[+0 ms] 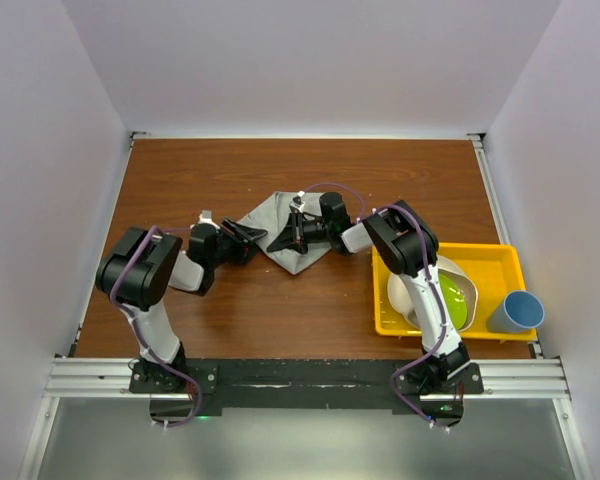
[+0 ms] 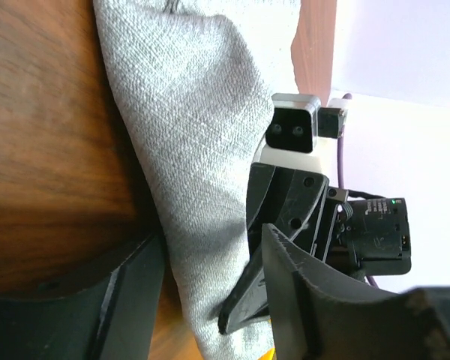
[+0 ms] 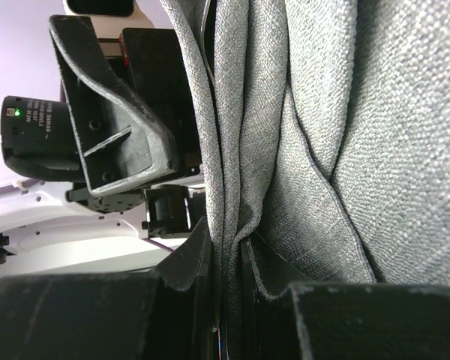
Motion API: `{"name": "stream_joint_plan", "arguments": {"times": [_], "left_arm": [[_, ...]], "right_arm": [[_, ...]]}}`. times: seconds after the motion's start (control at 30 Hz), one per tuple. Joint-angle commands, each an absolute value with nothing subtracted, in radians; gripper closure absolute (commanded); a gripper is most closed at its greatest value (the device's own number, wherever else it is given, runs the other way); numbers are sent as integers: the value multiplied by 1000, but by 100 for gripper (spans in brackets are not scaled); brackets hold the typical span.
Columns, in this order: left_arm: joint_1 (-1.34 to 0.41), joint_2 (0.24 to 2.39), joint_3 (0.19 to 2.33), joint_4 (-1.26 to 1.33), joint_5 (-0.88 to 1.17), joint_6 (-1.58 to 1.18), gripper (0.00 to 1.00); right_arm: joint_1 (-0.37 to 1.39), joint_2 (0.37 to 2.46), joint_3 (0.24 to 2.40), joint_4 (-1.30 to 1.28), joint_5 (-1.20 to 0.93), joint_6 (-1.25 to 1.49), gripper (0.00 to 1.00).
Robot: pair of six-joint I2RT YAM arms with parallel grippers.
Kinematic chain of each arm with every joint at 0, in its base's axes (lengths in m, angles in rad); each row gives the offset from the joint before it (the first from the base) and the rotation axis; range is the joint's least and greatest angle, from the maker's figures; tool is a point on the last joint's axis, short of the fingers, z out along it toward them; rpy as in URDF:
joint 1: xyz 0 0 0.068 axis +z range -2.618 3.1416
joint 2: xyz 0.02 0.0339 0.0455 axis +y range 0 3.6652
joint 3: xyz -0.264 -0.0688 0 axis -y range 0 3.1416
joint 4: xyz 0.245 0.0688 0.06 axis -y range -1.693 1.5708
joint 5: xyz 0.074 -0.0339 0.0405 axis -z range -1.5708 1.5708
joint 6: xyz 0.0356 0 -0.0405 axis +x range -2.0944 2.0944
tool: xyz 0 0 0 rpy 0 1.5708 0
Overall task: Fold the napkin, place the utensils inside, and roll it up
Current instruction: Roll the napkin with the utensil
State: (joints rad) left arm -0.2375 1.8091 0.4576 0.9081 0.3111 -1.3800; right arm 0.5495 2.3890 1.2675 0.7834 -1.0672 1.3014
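The light grey napkin [image 1: 268, 214] lies bunched on the wooden table [image 1: 310, 170], partly lifted between the two arms. My right gripper [image 1: 281, 243] is shut on a gathered fold of the napkin [image 3: 322, 150], and the cloth runs straight down between its jaws [image 3: 231, 251]. Facing it from the left, my left gripper [image 1: 251, 238] is open. Its two fingers straddle the napkin's edge [image 2: 195, 135], with cloth and the right gripper's fingertip [image 2: 238, 304] in the gap [image 2: 214, 244]. The utensils are out of view.
A yellow tray [image 1: 495, 262] sits at the right side of the table, holding a white bowl [image 1: 410, 292] with a green item [image 1: 452, 300]. A blue cup [image 1: 516, 312] stands at the right end inside the tray. White walls enclose the table.
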Motion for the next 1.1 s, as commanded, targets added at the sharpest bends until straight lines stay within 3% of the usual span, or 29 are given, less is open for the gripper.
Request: {"name": "stream_joint_plan", "arguments": {"times": [0.0, 0.2, 0.33, 0.37, 0.47, 0.57, 0.63, 0.83, 0.97, 1.07], "left_arm": [[-239, 1867, 430, 1018, 229, -1347, 47], [-235, 1948, 463, 1144, 268, -1307, 58], [-233, 1980, 454, 1218, 275, -1312, 86], [-233, 1980, 453, 1218, 278, -1309, 88], [-227, 1971, 457, 1191, 301, -1279, 96], [-212, 1971, 468, 1163, 344, -1253, 100], [-201, 1973, 459, 1163, 363, -1246, 100], [-192, 1985, 457, 1160, 399, -1258, 100], [-190, 1968, 472, 1118, 419, -1244, 100], [-189, 1960, 491, 1071, 442, -1221, 100]], "right_arm": [[555, 2401, 1262, 733, -1108, 1309, 100], [555, 2402, 1252, 712, -1120, 1284, 100], [555, 2402, 1253, 675, -1124, 1253, 100], [555, 2402, 1255, 660, -1124, 1241, 100], [551, 2392, 1293, 496, -1120, 1111, 100], [551, 2381, 1426, 44, -1048, 770, 99], [551, 2385, 1546, -219, -1008, 568, 92], [531, 2381, 1640, -334, -974, 473, 68], [526, 2361, 1721, -471, -910, 361, 45], [517, 2341, 1779, -557, -873, 281, 38]]}}
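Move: The napkin's rolled edge already runs between the left hand's half-open fingers, about 1 cm ahead, 1 cm right and 1 cm below their midpoint. The right gripper's tips lie roughly 5 cm to the left hand's right and 2 cm nearer the base, with the rolled edge already pinched between them. From this pinch the middle of the napkin lies some 4 cm forward, 6 cm right and 3 cm lower. The left fingers close on the rolled edge and pinch it, easing about 1 cm forward and 1.5 cm down, then keep hold. The right hand first holds its own pinch still, then dips some 2 cm, tipping its fingers about 15 degrees downward and swinging them counter-clockwise, and opens to let go, its tips coming back up a little and easing 1 cm right and slightly forward, still astride the fold. ##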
